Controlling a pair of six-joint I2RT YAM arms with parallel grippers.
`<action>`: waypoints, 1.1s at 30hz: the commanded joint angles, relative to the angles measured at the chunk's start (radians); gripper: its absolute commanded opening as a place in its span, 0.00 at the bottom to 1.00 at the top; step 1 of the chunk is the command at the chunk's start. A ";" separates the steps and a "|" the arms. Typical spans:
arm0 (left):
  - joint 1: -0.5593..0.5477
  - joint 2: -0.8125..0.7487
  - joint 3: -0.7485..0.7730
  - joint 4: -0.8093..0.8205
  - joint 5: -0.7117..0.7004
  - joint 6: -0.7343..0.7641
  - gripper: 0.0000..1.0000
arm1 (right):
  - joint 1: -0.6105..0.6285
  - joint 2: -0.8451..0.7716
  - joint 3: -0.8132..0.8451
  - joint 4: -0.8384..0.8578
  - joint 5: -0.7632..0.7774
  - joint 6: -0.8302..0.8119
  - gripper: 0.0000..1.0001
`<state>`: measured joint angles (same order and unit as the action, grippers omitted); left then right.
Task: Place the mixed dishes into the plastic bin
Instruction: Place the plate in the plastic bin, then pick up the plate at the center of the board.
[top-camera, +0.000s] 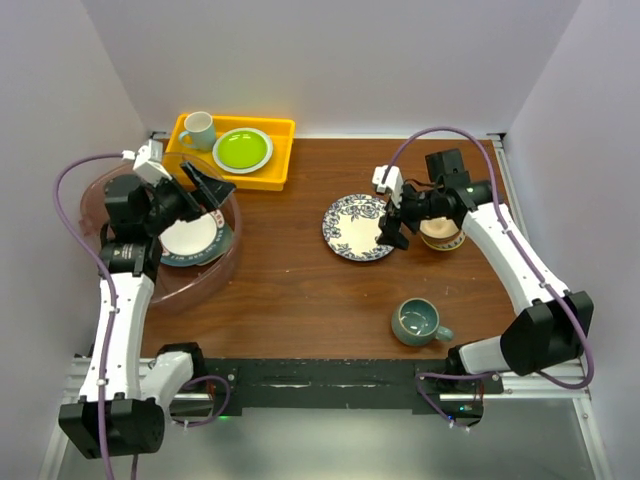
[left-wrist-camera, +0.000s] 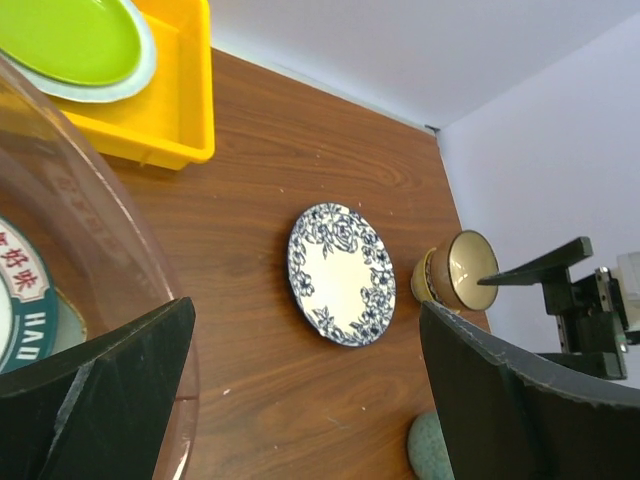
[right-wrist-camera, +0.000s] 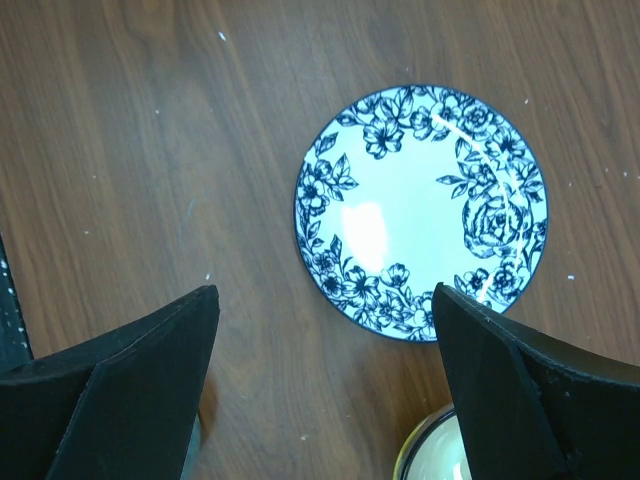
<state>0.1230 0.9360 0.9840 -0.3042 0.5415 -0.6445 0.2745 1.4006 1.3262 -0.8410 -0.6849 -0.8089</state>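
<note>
The plastic bin (top-camera: 210, 275), a round pinkish clear tub, stands at the left with a patterned plate (top-camera: 190, 238) inside. My left gripper (top-camera: 203, 188) hovers open over the bin's far right side, holding nothing. A blue-rimmed floral plate (top-camera: 356, 228) lies flat mid-table. Beside its right edge my right gripper (top-camera: 392, 218) is open and empty. In the right wrist view the gripper (right-wrist-camera: 325, 292) straddles the near rim of the plate (right-wrist-camera: 420, 210). A cream-tan bowl (top-camera: 441, 237) sits just right of that gripper. A teal mug (top-camera: 416, 321) stands near the front.
A yellow tray (top-camera: 280, 130) at the back holds a white mug (top-camera: 198, 128) and a lime-green plate (top-camera: 242, 149), close behind the bin. White walls enclose the table on three sides. In the left wrist view, bare wood (left-wrist-camera: 250, 400) lies between the bin's rim (left-wrist-camera: 120, 220) and the floral plate (left-wrist-camera: 340, 272).
</note>
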 joint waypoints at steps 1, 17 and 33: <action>-0.077 0.029 0.036 0.060 -0.057 -0.010 1.00 | -0.001 -0.018 -0.042 0.059 0.041 -0.032 0.92; -0.249 0.046 0.041 0.042 -0.225 0.042 1.00 | 0.005 -0.012 -0.177 0.207 0.117 -0.127 0.91; -0.249 -0.123 -0.027 0.028 -0.477 0.085 1.00 | 0.092 0.060 -0.191 0.370 0.323 -0.081 0.90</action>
<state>-0.1204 0.8639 0.9833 -0.3172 0.1467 -0.5903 0.3511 1.4345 1.1362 -0.5495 -0.4374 -0.9089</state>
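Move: The flower-rimmed plate lies about 7 cm ahead of the right hand, 5 cm to its left and 17 cm below. The stacked bowls stand roughly 16 cm to that hand's right and 6 cm ahead, and the green mug some 17 cm back and 11 cm right, both about 13 cm lower. From the left hand the plate is some 28 cm right, 8 cm ahead and 27 cm below. The open right hand sinks 6 cm toward the plate, then eases forward; the left swings 5 cm right, mostly returning. ##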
